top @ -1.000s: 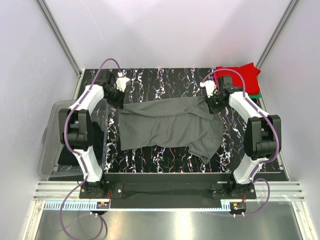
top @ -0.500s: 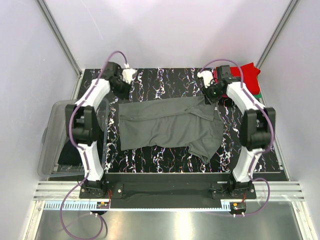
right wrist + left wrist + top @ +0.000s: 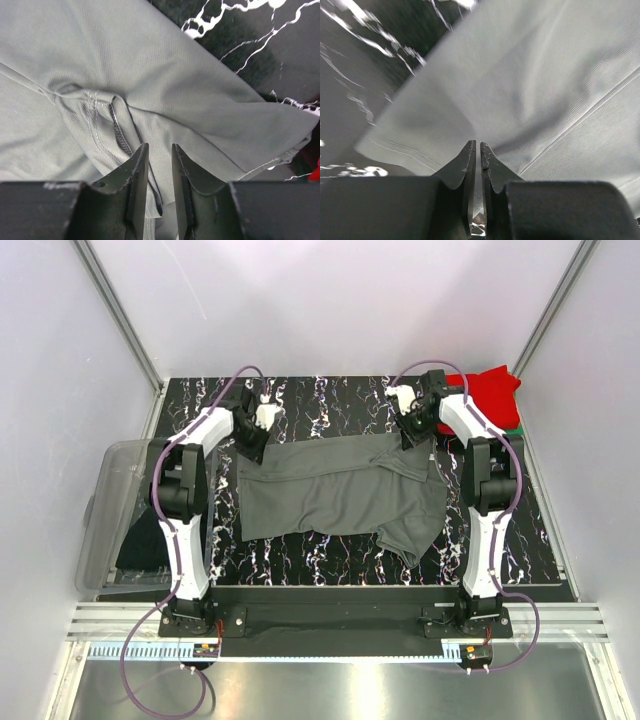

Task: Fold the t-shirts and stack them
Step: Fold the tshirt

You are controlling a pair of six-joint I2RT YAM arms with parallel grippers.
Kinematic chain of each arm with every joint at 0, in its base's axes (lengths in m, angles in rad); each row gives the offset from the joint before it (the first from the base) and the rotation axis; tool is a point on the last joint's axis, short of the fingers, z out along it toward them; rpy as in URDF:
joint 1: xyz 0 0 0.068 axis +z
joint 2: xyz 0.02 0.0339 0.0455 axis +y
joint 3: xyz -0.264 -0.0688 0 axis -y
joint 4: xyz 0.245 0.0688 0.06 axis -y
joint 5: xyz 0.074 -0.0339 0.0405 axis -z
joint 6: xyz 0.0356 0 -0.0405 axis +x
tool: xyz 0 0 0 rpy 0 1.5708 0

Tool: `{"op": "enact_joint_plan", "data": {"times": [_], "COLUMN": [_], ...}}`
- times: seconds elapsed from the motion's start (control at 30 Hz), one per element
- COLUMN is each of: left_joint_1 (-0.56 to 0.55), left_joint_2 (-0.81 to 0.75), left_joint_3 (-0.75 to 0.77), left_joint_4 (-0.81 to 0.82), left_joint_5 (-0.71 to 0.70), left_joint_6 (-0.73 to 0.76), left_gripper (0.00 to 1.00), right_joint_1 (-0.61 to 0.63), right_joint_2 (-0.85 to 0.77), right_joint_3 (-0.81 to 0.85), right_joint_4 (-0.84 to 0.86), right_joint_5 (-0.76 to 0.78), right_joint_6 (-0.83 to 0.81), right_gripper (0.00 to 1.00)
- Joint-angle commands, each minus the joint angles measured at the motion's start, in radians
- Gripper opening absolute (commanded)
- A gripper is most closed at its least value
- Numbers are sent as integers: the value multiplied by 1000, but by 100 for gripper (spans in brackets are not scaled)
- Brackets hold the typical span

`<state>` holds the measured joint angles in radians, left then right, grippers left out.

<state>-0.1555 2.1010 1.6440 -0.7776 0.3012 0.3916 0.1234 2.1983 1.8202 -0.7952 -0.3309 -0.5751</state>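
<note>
A dark grey t-shirt [image 3: 330,490] lies spread across the middle of the black marbled table [image 3: 330,400], one sleeve trailing toward the near right. My left gripper [image 3: 256,438] hangs over its far left corner. In the left wrist view the jaws [image 3: 478,145] stand almost together, with only a thin slit and no cloth seen pinched, above the grey cloth [image 3: 535,75]. My right gripper [image 3: 408,434] is at the shirt's far right corner. Its jaws [image 3: 160,146] are narrowly open just above a seamed fold of the shirt [image 3: 75,50]. A red t-shirt [image 3: 488,392] lies on a green one [image 3: 514,428].
A clear plastic tub [image 3: 120,510] holding dark cloth sits off the table's left edge, beside the left arm. The red and green shirts fill the far right corner. Metal frame posts and white walls close in both sides. Bare marble [image 3: 280,55] shows beyond the shirt's edge.
Both grippers came down and slightly inward over the shirt's far edge. The left jaws have narrowed. The shirt has hardly shifted.
</note>
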Motion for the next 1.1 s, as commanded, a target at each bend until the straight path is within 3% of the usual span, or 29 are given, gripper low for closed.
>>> {"op": "enact_joint_plan", "data": {"times": [0.0, 0.47, 1.07], "left_joint_1": [4, 5, 8], "left_joint_2": [-58, -288, -122], "left_joint_3": [-50, -253, -147], "left_joint_4": [-2, -32, -32], "left_joint_5": [-34, -77, -126], "left_joint_6": [1, 58, 59], "left_gripper": [11, 9, 6], "right_joint_1": [2, 33, 59], "right_joint_2": [29, 40, 86], "right_joint_3": [65, 68, 100], "right_joint_4": [-22, -35, -68], "right_joint_5": [-36, -72, -72], "right_joint_6": [23, 29, 24], "right_gripper": [32, 31, 30]}}
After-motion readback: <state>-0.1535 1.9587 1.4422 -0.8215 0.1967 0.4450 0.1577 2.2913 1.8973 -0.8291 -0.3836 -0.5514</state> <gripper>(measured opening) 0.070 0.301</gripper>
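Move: The left sleeve's hem on the grey t-shirt runs about 5 cm behind the left hand and 4 cm to its left, some 3 cm lower; the shirt's front-left corner is about 5 cm left and 2 cm ahead. For the right hand, the inner end of the turned-in sleeve lies some 5 cm left, 3 cm back and 3 cm down, and the red shirt pile about 19 cm right and 12 cm ahead. Bring the nearly shut left gripper back about 6 cm and a little left over the folded layer, dipping about 2 cm to the cloth, lifting clear and then sinking again towards the sleeve hem. Meanwhile ease the right gripper down about 2 cm and some 3 cm left over the turned-in sleeve, its fingers staying slightly open. ##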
